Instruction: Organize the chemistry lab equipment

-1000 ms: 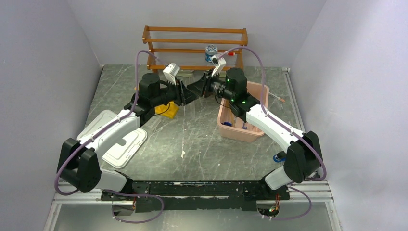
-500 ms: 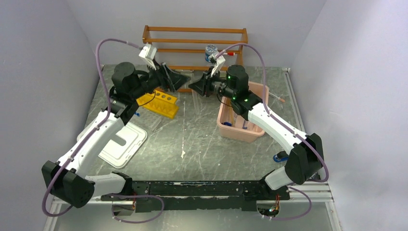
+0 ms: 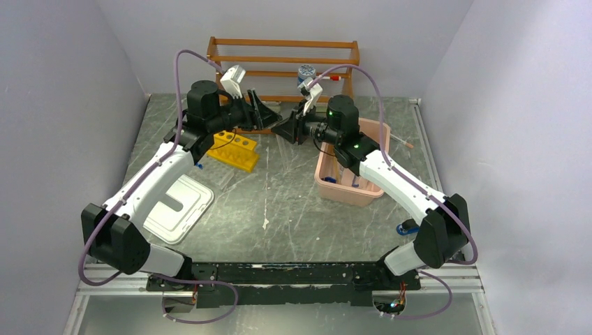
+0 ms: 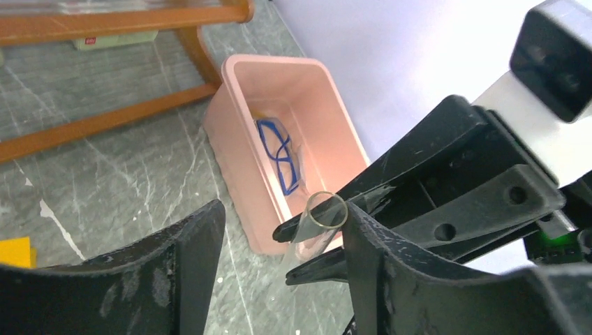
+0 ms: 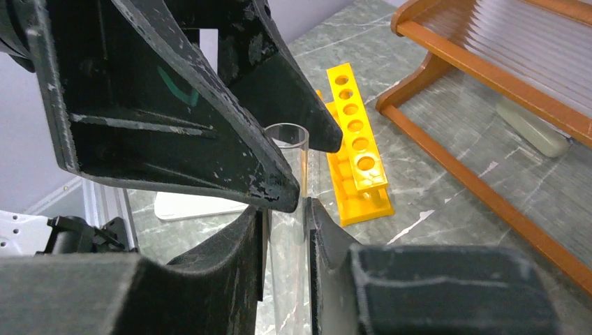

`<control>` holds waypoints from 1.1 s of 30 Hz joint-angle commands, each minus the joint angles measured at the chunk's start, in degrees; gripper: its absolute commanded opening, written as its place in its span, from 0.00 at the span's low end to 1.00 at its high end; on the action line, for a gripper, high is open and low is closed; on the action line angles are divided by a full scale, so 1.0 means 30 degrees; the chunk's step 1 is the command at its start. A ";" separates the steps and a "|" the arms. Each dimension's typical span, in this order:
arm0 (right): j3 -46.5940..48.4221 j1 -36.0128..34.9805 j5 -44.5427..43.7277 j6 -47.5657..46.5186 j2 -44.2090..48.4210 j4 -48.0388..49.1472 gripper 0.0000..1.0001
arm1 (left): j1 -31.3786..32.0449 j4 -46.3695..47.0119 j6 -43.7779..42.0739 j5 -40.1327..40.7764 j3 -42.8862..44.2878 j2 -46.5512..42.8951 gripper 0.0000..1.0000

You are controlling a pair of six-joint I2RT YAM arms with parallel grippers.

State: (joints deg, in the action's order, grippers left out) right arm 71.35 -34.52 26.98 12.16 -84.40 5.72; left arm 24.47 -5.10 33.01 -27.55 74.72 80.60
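Note:
A clear glass test tube stands upright between the fingers of my right gripper, which is shut on it. Its open rim shows in the left wrist view, close against the inner face of one left finger. My left gripper is open, its wide jaws standing on either side of the tube's top, and it grips nothing. In the top view the left gripper and the right gripper meet tip to tip above the table's far middle. The yellow test-tube rack lies on the table below the left gripper.
A pink bin sits under the right arm with a blue-framed item inside. A wooden shelf stands at the back with a blue-labelled jar. A white lid lies front left. A small blue object lies by the right arm's base.
My left gripper opened, let go of the tube and swung away left, then came back toward the right gripper. The right gripper kept the tube and barely moved.

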 commanded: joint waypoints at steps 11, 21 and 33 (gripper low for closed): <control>0.1283 -0.0077 0.0937 -0.0685 -0.0768 -0.0454 0.17 | -0.0017 -0.1979 -0.0646 -0.1705 0.1753 0.0913 0.37; 0.0907 -0.0101 0.0012 0.0166 -0.0673 0.0504 0.49 | -0.0012 -0.3098 -0.2576 0.1824 0.1753 0.0007 0.05; 0.0267 0.0044 -0.3897 0.1135 0.0330 -0.0369 0.64 | -0.0120 -0.1404 -0.6598 1.4169 0.0844 -0.0817 0.05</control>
State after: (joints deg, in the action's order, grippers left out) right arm 73.52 -34.68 20.01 14.50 -86.04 5.08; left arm 24.51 -13.23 18.74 -1.98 77.76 78.56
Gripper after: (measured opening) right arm 0.643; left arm 0.256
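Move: Just under the left hand, between its open fingers, hangs the test tube, its middle about 7 cm below and 1 cm ahead and to the right. The right hand still grips it near the mouth, its middle some 5 cm below that hand and 1 cm to its left. From the left hand, the yellow rack lies about 11 cm ahead, 18 cm left and 28 cm down; the pink box is some 22 cm right, 2 cm ahead and 26 cm down. Closing round the top of the test tube while staying almost in place, the left fingers pinch it; the right fingers then open and let go. The left hand carries the tube about 8 cm left and 5 cm forward, towards the yellow rack, turning some 20 degrees counter-clockwise as its left side rises. Stepping aside, the right hand shifts about 2 cm forward, fingers open. ##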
